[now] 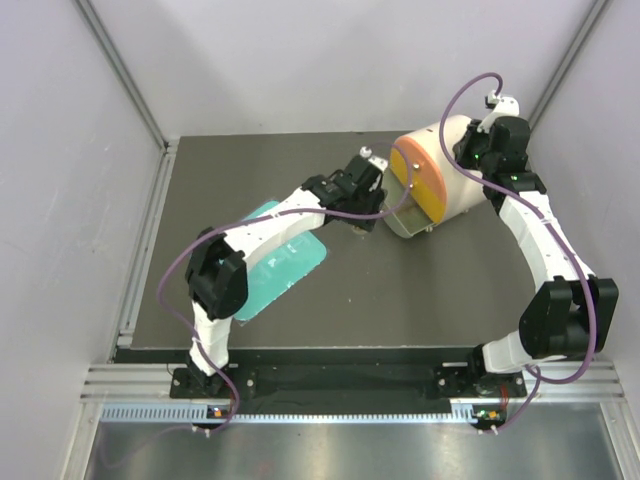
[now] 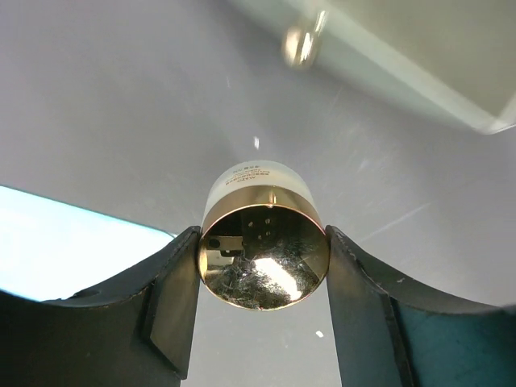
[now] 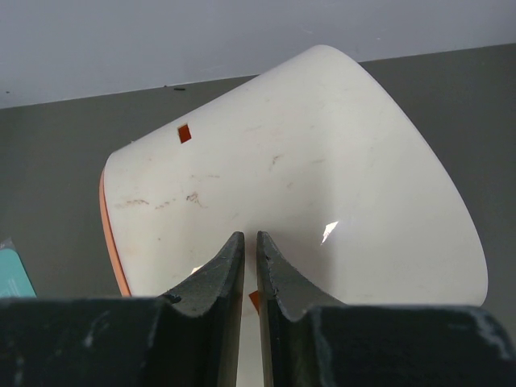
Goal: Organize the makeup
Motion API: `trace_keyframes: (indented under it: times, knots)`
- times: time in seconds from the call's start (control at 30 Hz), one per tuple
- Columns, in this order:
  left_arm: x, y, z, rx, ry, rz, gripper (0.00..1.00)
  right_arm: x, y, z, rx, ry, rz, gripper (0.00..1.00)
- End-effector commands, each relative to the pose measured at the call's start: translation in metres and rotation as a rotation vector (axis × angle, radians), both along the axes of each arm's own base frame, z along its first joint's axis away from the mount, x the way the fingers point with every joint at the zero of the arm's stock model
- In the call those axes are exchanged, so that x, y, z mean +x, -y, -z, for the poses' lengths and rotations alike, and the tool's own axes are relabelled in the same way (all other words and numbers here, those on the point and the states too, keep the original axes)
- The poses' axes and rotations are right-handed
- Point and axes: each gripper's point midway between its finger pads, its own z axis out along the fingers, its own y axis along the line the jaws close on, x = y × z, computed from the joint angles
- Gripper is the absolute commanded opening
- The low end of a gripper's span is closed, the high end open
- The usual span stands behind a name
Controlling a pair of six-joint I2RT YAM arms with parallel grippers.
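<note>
A small round white jar with a gold cap (image 2: pixel 262 266) hangs above the dark table, its mirrored gold face toward the left wrist camera. My left gripper (image 2: pixel 264 274) is shut on it, one black finger touching each side. In the top view that gripper (image 1: pixel 358 222) hovers between the teal tray and the drum's pulled-out drawer (image 1: pixel 405 218), and the jar is mostly hidden under it. My right gripper (image 3: pixel 251 242) is shut, its tips against the curved white wall of the drum (image 3: pixel 322 185), at the drum's far side (image 1: pixel 470 150). No other makeup shows.
The white drum (image 1: pixel 445 160) with its orange-yellow front lies on its side at the back right. Its drawer (image 2: pixel 419 56) and round knob (image 2: pixel 298 44) are just ahead of the left gripper. The flat teal tray (image 1: pixel 280 262) lies left of centre. Grey walls enclose the table.
</note>
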Motion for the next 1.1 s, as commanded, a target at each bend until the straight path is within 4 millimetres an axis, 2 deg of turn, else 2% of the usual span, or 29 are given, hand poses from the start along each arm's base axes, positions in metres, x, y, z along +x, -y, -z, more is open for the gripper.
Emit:
trace_keyframes:
  times: [0.0,0.17,0.37,0.7,0.93,1.07]
  knots:
    - [0.034,0.025,-0.1,-0.216,0.205,-0.016,0.0,-0.017,0.0,0.047,-0.012,-0.172,-0.016,0.13]
    - [0.044,0.058,-0.123,-0.323,0.183,0.023,0.0,-0.019,0.001,0.049,-0.014,-0.178,-0.016,0.13]
    - [0.046,0.085,-0.125,-0.419,0.142,0.055,0.0,-0.021,0.0,0.05,-0.013,-0.182,-0.021,0.13]
    - [0.055,0.104,-0.107,-0.483,0.122,0.038,0.0,-0.022,-0.002,0.051,-0.008,-0.187,-0.03,0.13]
    - [0.056,0.11,-0.087,-0.479,0.083,0.037,0.0,-0.024,-0.002,0.055,-0.009,-0.195,-0.029,0.13]
    - [0.053,0.113,-0.073,-0.468,0.046,0.039,0.08,-0.026,-0.001,0.058,-0.008,-0.201,-0.029,0.13]
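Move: Off ahead and to the right of the left hand, which already holds the gold-capped jar in the air, lies the open bottom drawer, about 9 cm ahead, 11 cm right and 9 cm below. The organizer's barrel has its middle some 14 cm ahead, 18 cm right and slightly lower; the teal pouch lies 22 cm left, 4 cm back and 11 cm below. From the right hand, the drawer is about 16 cm left, 2 cm back and 23 cm below. Carrying the jar by its cap in an unchanged grip, the left hand climbs about 11 cm while swinging right and forward towards the open drawer, then sinks back some 5 cm as it keeps going right, ending roughly 10 cm right and 5 cm forward. The fingers tilt about 20 degrees farther towards the organizer on the right. ##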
